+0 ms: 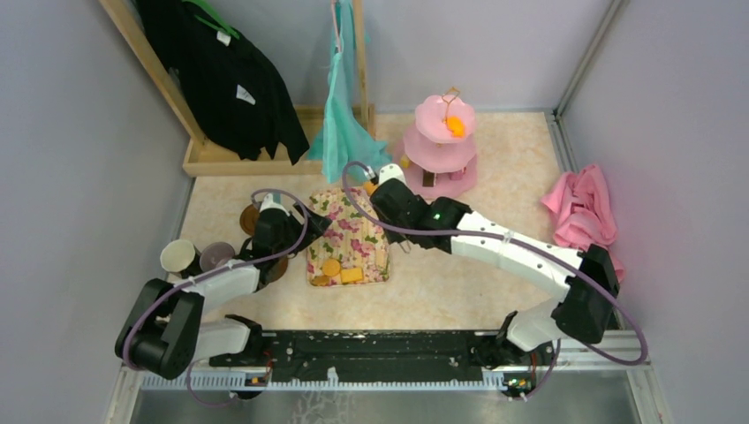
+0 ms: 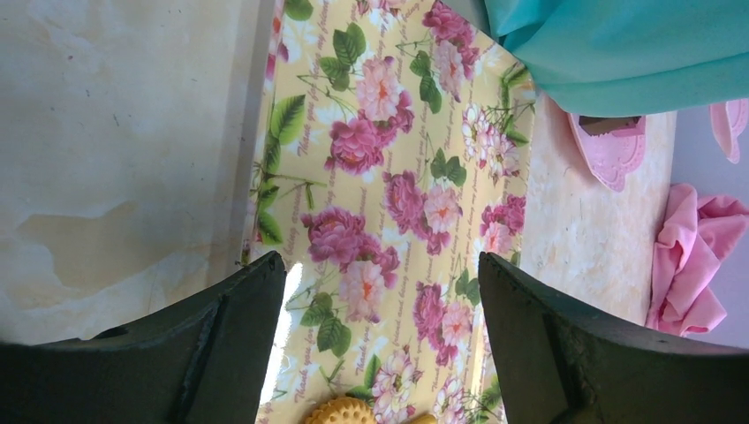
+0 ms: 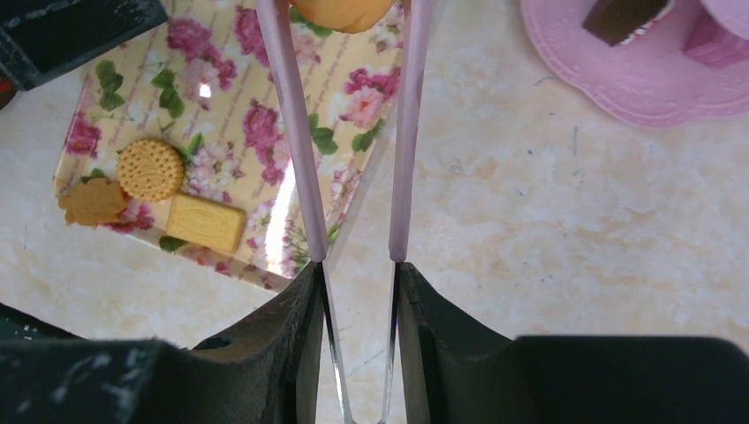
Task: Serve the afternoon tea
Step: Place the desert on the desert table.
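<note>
My right gripper [image 3: 358, 269] is shut on a pair of metal tongs [image 3: 296, 132] with mauve tips. The tips pinch an orange snack [image 3: 343, 11] over the far end of the floral tray [image 3: 265, 124]. On that tray lie a round biscuit [image 3: 150, 169], a brown leaf-shaped snack [image 3: 93, 202] and a yellow rectangular one [image 3: 205, 223]. The pink three-tier stand [image 1: 437, 150] stands behind, with an orange snack [image 1: 456, 126] on top and a brown piece [image 3: 623, 16] on its bottom tier. My left gripper [image 2: 382, 265] hangs open above the tray [image 2: 389, 177], holding nothing.
A cream mug [image 1: 177, 256], a mauve-grey mug [image 1: 216, 257] and a brown saucer [image 1: 250, 218] sit at the left by my left arm. A pink cloth [image 1: 578, 208] lies at the right wall. A teal garment [image 1: 340, 106] and black clothes [image 1: 225, 71] hang at the back.
</note>
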{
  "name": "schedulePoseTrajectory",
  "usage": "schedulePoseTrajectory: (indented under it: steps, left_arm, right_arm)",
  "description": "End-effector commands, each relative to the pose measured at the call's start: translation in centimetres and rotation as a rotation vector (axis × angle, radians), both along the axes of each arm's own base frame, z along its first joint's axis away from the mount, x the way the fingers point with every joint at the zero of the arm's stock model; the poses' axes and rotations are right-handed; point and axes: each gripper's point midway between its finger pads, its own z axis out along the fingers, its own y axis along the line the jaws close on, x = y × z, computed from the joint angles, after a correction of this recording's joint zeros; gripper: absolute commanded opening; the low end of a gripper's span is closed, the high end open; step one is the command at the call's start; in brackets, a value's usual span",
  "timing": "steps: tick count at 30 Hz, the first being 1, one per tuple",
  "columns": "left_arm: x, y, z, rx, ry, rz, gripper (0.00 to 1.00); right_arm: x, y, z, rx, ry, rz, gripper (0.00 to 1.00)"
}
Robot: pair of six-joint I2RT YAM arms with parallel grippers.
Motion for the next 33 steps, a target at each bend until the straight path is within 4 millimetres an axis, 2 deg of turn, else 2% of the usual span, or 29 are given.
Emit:
schedulePoseTrajectory:
  steps: [1,7,15,33]
  left_arm:
    - [-0.2,-0.5,0.7,-0.017,-0.013,-0.022,0.85]
    - [-0.1,-0.9,1.0,-0.022,-0.012,-0.04,0.85]
    - [0.0,-1.1,1.2,-0.028,-0.017,-0.05,0.86]
    - [0.3,-1.6,2.3,-0.043,-0.051,-0.077,0.86]
  right_arm:
    - [2.2,-2.5,6.0,0.07,-0.124,-0.103,0.18]
    - [4.7,-5.0,9.5,0.1,-0.18,-0.176,0.19]
    - [7.9,-7.0,12.0,0.112,-0.205,-0.245,0.19]
    - [14.4,-8.4,11.0,0.071,-0.12,-0.308,0.19]
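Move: The right hand already holds a round biscuit above the tray. The dessert stand's top tier lies about 13 cm ahead of it, 14 cm to its right and 5 cm higher. The orange fish biscuit sits on that tier, some 12 cm ahead and 16 cm right. The brown cake on the lowest tier is about 9 cm ahead, 11 cm right and 12 cm below. The tray's middle is 2 cm back, 5 cm left. From the left hand, the top tier lies roughly 13 cm ahead, 25 cm right and 16 cm up. Keeping its pinch on the round biscuit, the right hand carries it up, forward and to the right, away from the tray towards the stand's top tier. It travels about 13 cm forward and 8 cm right, climbing some 10 cm before sinking back 2 cm as the forward reach goes on, while the wrist turns about 15 degrees clockwise. ##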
